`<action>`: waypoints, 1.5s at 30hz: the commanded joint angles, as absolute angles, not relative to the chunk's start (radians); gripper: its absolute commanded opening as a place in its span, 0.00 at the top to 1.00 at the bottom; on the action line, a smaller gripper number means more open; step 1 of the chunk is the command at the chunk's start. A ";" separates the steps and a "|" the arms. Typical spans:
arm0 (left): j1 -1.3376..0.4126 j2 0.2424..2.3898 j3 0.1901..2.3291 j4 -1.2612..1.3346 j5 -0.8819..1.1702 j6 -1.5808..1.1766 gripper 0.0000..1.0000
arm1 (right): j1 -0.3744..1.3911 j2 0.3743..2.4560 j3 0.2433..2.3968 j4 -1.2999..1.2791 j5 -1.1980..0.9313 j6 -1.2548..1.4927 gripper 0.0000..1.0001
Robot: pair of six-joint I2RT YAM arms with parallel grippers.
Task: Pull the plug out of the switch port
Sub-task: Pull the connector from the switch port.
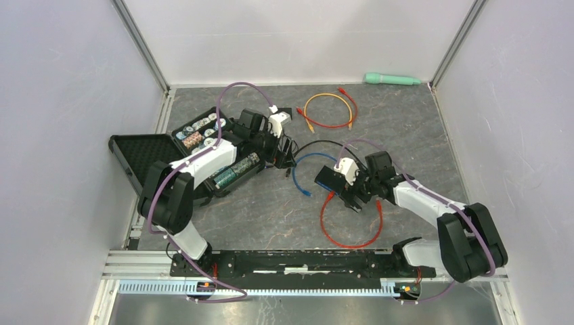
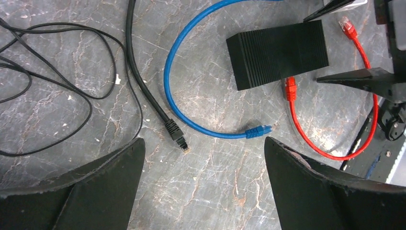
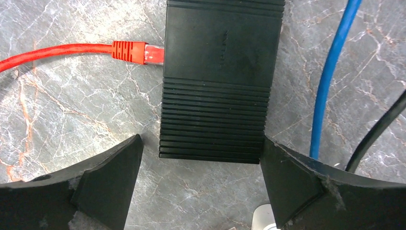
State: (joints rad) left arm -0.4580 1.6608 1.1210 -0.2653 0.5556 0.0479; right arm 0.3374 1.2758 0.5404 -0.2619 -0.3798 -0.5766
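The black ribbed switch (image 3: 218, 76) lies flat on the grey table, and the plug (image 3: 131, 51), red on a red cable, sits in a port on its left side. My right gripper (image 3: 201, 140) is open, its fingers either side of the switch's near end, the right finger close against a corner. From the top view the switch (image 1: 325, 178) shows just left of the right gripper (image 1: 343, 192). My left gripper (image 2: 203, 142) is open over bare table, with the switch (image 2: 277, 55) and red plug (image 2: 290, 89) ahead of it to the right.
A loose blue cable end (image 2: 258, 130) and a black cable end (image 2: 177, 134) lie just ahead of the left fingers. The red cable loops toward the near edge (image 1: 350, 227). An open black case (image 1: 203, 145) sits at left, an orange-red cable coil (image 1: 329, 110) and a green tool (image 1: 392, 79) at the back.
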 commanded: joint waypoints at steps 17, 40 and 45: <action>-0.663 1.720 0.978 0.083 0.682 -0.175 0.05 | 0.350 1.393 0.609 -0.163 -0.354 -0.499 0.26; -0.706 1.895 0.864 0.533 0.747 -0.653 0.30 | 0.327 1.359 0.625 -0.149 -0.501 -0.448 1.00; -0.706 1.922 0.867 0.572 0.737 -0.697 0.31 | 0.315 1.377 0.635 -0.147 -0.537 -0.437 1.00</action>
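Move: The red plug, seated in the near side of the black switch, lies from the left hand about 10 cm back, 13 cm to the right and 9 cm below; the blue plug is some 7 cm left of that red plug, and the black plug lies 4 cm back, 1 cm right and 10 cm below the left hand. From the right hand, just off the switch's right end, the switch's middle is about 4 cm ahead, 6 cm left and 1 cm below, the red plug 8 cm left and level. The right hand's pads come to pinch the switch by its long sides at its right end, after easing about 1.5 cm forward and left, and its grip effort rises; it then nudges left with a slight roll. Meanwhile the left hand sweeps some 15 cm right and back, and down, towards the red plug, tilting its fingers about 30 degrees, mostly to point more steeply down, and closing partway, still clear of the plug. ##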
